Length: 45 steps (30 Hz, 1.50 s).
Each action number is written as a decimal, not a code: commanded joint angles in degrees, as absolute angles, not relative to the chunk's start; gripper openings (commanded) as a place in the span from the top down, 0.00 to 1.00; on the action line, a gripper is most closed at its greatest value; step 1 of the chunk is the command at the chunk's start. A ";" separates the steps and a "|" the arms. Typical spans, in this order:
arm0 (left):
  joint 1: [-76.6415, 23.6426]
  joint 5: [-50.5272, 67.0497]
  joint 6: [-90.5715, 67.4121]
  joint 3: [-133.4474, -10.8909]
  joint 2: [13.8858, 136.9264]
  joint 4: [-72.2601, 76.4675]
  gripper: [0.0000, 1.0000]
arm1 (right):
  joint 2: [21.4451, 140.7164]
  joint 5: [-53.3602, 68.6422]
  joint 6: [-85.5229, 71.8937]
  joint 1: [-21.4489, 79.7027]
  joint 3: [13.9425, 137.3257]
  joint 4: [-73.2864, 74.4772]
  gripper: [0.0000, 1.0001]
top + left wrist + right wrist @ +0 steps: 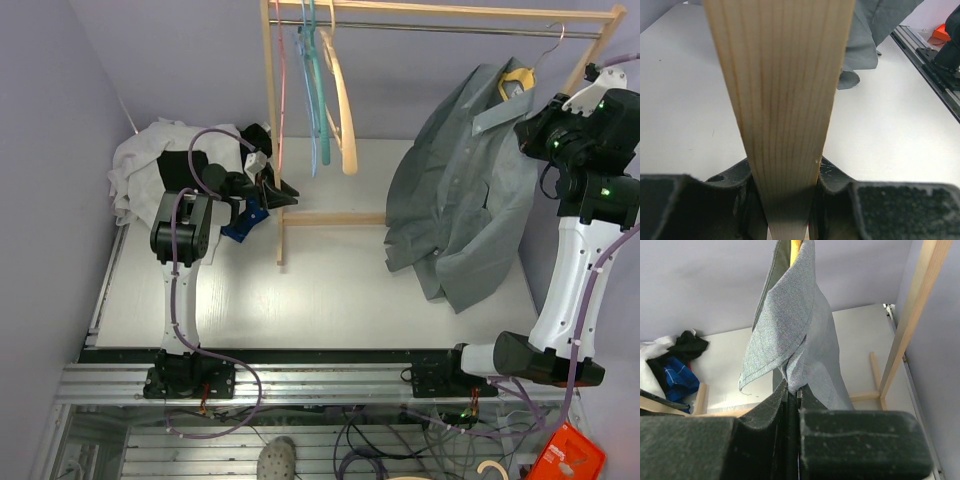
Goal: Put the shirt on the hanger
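Observation:
The grey shirt (460, 200) hangs from the yellow hanger (516, 80), whose metal hook (553, 42) sits on the rack's rail at the right; its lower part rests on the table. My right gripper (524, 128) is beside the collar, shut on a fold of the shirt (790, 335). The fabric is pinched between the jaws of the right gripper (792, 390), and a bit of yellow hanger (795, 246) shows above. My left gripper (278, 193) is at the rack's left post. In the left wrist view the left gripper (785, 175) is shut on a wooden bar (782, 90) of the rack.
Pink, teal and cream hangers (322, 90) hang on the rail's left end. A pile of white, black and dark blue clothes (150, 165) lies at the back left. The rack's base bar (335, 218) crosses the table. Walls stand close on both sides.

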State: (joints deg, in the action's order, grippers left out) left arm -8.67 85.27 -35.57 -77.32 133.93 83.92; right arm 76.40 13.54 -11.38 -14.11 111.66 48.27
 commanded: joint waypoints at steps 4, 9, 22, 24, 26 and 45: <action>-8.26 87.10 -39.40 -75.76 133.08 98.79 0.93 | 74.51 15.84 -13.59 -14.24 115.22 41.14 1.00; -8.26 87.27 -39.04 -75.42 132.88 98.79 0.93 | 73.63 14.68 -11.81 -14.23 115.64 42.47 1.00; -8.39 87.49 -38.85 -75.02 132.69 98.79 0.93 | 76.38 10.18 -11.05 -14.24 122.63 42.84 1.00; -8.35 87.45 -38.93 -75.08 132.67 98.78 0.93 | 76.95 10.13 -11.34 -14.24 123.62 42.54 1.00; -8.30 87.45 -38.85 -75.06 132.66 98.74 0.93 | 76.10 10.96 -12.15 -14.24 121.96 40.40 1.00; -9.14 86.76 -39.48 -75.18 133.54 98.72 0.93 | 63.98 18.58 -16.20 -14.00 106.37 36.64 1.00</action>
State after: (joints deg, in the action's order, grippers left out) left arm -8.73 85.62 -34.98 -76.18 133.27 84.12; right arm 67.57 16.29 -14.85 -14.17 106.32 47.05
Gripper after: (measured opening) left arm 0.369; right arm 0.043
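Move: The shirt's hanger already has its hook up at the rack's rail, about 6 cm ahead of the right hand, 1 cm to its right and 12 cm above. The yellow hanger body sits roughly 4 cm ahead, 2 cm left, 6 cm up; the rack's right post about 9 cm ahead and 11 cm right; the spare hangers some 33 cm left, 5 cm ahead. The left hand has the rack's left post between its fingers; the hook is about 50 cm to its right, 2 cm back and 45 cm higher. The shirt on its hanger, still pinched in the right hand's shut fingers, is first worked up about 2 cm at the rail and eased back slightly, sinks a little, then is pulled back towards the base and somewhat left, ending roughly 4 cm back, the fingertips tilting up some 5 degrees. The left hand stays on the left post. ##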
